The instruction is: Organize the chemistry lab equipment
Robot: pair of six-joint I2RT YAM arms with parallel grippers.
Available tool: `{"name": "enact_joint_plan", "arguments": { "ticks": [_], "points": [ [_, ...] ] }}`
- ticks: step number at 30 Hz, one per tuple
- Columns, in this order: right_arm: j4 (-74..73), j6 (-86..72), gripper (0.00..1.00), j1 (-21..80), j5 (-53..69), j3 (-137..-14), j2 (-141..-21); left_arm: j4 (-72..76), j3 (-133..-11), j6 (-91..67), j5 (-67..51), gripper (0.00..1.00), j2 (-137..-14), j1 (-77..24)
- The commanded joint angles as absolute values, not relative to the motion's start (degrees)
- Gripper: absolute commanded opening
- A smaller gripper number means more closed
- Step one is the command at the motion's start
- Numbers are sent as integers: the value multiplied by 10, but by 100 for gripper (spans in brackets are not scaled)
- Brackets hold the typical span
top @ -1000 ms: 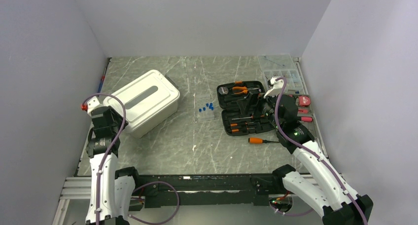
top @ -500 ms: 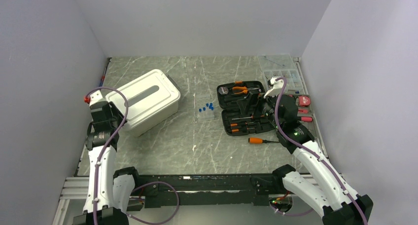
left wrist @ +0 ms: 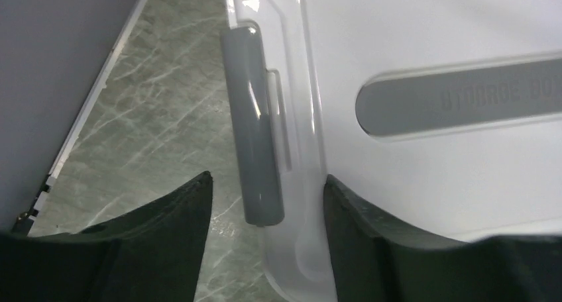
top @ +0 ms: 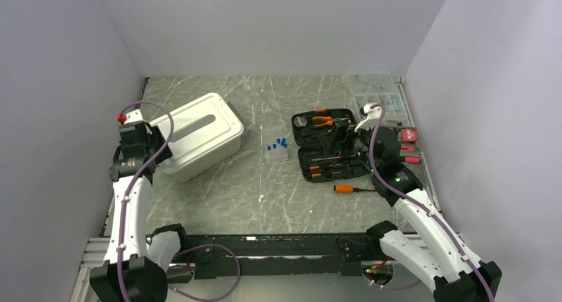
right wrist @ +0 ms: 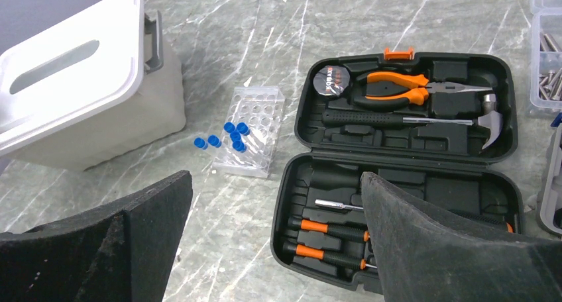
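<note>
Several tiny blue caps (top: 278, 144) (right wrist: 230, 136) lie on and beside a flat clear perforated rack (top: 278, 152) (right wrist: 255, 120) at mid table. My left gripper (top: 156, 148) (left wrist: 265, 199) is far from them, at the left end of a white lidded storage box (top: 199, 133) (left wrist: 431, 150). Its jaws are open and straddle the box's grey latch (left wrist: 255, 130) and rim without pressing on them. My right gripper (top: 335, 141) (right wrist: 275, 183) hovers wide open over the black tool case (top: 328, 146), to the right of the rack, holding nothing.
The open black case (right wrist: 404, 163) holds orange-handled pliers, a hammer and screwdrivers. A loose orange screwdriver (top: 348, 189) lies in front of it. A clear compartmented parts box (top: 378, 93) (right wrist: 547, 50) stands at the back right, with red items (top: 409, 135) beside the right wall.
My left arm has moved away from me along the box's left end, the box has shifted slightly to the right, and the left jaws have opened wider. The right arm is unchanged.
</note>
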State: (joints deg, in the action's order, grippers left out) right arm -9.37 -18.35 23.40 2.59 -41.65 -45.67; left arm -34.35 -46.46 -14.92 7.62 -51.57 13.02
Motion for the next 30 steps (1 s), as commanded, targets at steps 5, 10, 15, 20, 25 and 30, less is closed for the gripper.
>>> {"name": "enact_joint_plan", "arguments": {
  "ticks": [5, 10, 15, 20, 25, 30],
  "points": [
    [-65, -176, 100, 232, 23, -418, -448, -393, -588, -117, 148, 89, -543, 117],
    [-55, -183, 100, 233, 46, -429, -471, -380, -648, -93, 189, 99, -564, 75],
    [-15, -219, 100, 233, 118, -462, -535, -360, -666, -89, 161, 99, -612, 55],
    [68, -274, 100, 242, 207, -517, -658, -295, -626, -102, 96, 99, -625, 115],
    [85, -278, 100, 274, 234, -625, -805, -243, -577, -107, 73, 99, -616, 155],
    [97, -292, 100, 288, 293, -758, -969, -202, -527, -137, 8, 100, -623, 209]
  ]
}}
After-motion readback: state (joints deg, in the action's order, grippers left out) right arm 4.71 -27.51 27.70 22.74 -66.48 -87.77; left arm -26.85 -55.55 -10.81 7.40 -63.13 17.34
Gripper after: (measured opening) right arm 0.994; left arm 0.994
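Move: My left hand is at the left end of the lidded bin. The gray end handle's middle lies about 3 cm ahead, 2 cm left and 3 cm below; the lid's far-left corner is some 8 cm ahead and 3 cm left, the lid's middle roughly 6 cm ahead and 12 cm right, both just below. From my right hand the bin's right handle is about 11 cm ahead, 25 cm left and 11 cm down; the blue-capped tubes are 4 cm ahead, 13 cm left, and the tool case 4 cm ahead, 4 cm right, both some 23 cm below. I finish opening my left fingers, come clear of the lid's rim and lift about 10 cm, then carry the hand forward and back down, drifting left towards the lid's far-left corner, fingers wide astride the rim line. After a pause my right hand, empty and open, sweeps left and forward past the tubes towards the bin's right end, turning some 20 degrees counter-clockwise and tipping down. ##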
